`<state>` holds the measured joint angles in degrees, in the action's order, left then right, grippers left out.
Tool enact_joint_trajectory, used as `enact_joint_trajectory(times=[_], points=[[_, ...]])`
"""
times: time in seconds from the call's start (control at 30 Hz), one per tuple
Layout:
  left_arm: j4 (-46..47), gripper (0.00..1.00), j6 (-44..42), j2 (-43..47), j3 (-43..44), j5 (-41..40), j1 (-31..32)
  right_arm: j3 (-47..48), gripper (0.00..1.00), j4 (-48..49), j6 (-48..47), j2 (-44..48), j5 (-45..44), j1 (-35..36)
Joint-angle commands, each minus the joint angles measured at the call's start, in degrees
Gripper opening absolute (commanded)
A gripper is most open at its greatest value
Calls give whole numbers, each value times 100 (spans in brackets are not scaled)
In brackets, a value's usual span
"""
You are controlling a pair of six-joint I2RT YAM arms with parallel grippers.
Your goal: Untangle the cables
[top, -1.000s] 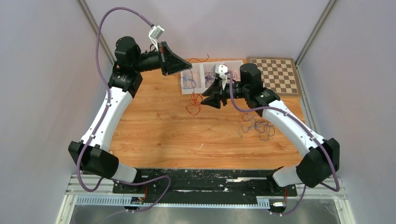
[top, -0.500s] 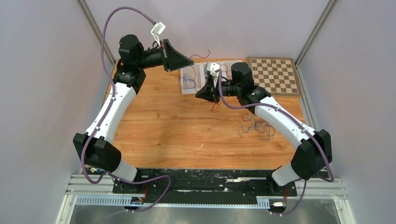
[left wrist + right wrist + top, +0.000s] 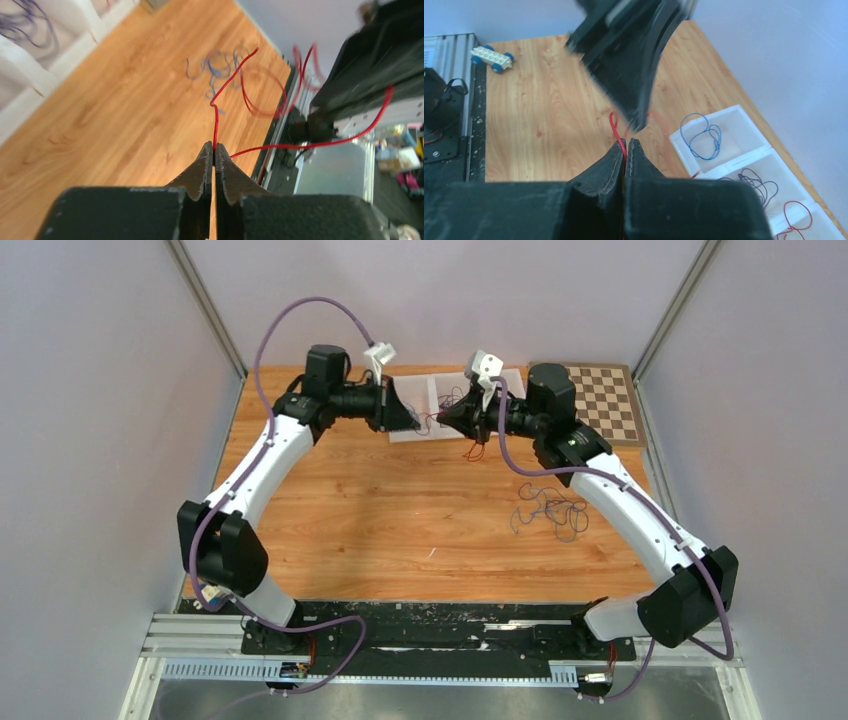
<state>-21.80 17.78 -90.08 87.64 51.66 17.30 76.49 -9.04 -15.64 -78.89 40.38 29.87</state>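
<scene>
A red cable (image 3: 217, 116) runs between my two grippers above the white tray (image 3: 408, 433). My left gripper (image 3: 214, 146) is shut on one part of it, and the rest loops away toward the right gripper's black body (image 3: 370, 65). My right gripper (image 3: 626, 142) is shut on the red cable (image 3: 617, 129) too, tip to tip with the blurred left gripper (image 3: 634, 60). In the top view the left gripper (image 3: 418, 422) and right gripper (image 3: 442, 417) nearly meet, and a red loop (image 3: 478, 450) hangs below. A tangle of blue and dark cables (image 3: 548, 508) lies on the table.
The tray's compartments hold a blue cable (image 3: 701, 132), dark purple cables (image 3: 756, 182) and a red one (image 3: 799, 215). A chessboard (image 3: 606, 405) lies at the back right. A small white toy car with blue wheels (image 3: 493, 57) sits near the table's front edge.
The right gripper has closed on the red cable in mid-air. The left arm has moved down, bringing its gripper closer to the right one.
</scene>
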Motion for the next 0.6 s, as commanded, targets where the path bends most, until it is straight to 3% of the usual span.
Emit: enact_joint_trajectory(times=[0.0, 0.03, 0.1, 0.13, 0.17, 0.23, 0.3, 0.57], points=[[-938, 10, -1168, -46, -40, 199, 560, 405, 0, 276, 393, -147, -130, -229], [-915, 14, -1152, -54, -29, 214, 598, 461, 0, 302, 484, -200, -120, -292], [-1041, 32, -1140, -134, 85, 132, 550, 546, 0, 325, 569, -279, -118, -417], [-1092, 46, -1159, -181, 161, 120, 513, 569, 0, 347, 590, -307, -126, -506], [-1123, 53, -1139, -192, 177, 108, 402, 570, 0, 370, 607, -325, -127, -602], [-1073, 84, -976, -186, 173, 66, 167, 569, 0, 376, 686, -381, -140, -828], [-944, 98, -811, -125, 120, 23, -101, 554, 0, 384, 771, -443, -195, -1068], [-593, 100, -594, 68, -176, 58, -1106, 625, 0, 481, 905, -987, -982, -1469]])
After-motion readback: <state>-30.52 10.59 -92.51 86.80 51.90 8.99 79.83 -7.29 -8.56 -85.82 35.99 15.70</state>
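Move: The red cable, pinched by both grippers, is bound for the tray's right compartment, some 26 cm ahead of the right hand, 16 cm to its right and 28 cm below. The middle compartment lies about 10 cm left of that one, level with it. The blue cable on the table is about 3 cm back and 25 cm right of the right hand, 30 cm lower. From the left hand the right compartment is about 23 cm ahead, 20 cm right and 26 cm down. The red cable stays pinched in the right hand, which carries it forward some 10 cm and 8 cm to the right, towards the right compartment, sinking slightly and turning about 20 degrees clockwise. The left hand first dips down, back and to the right, opens wide and lets go of the cable, then swings left and forward, away from the right hand. ##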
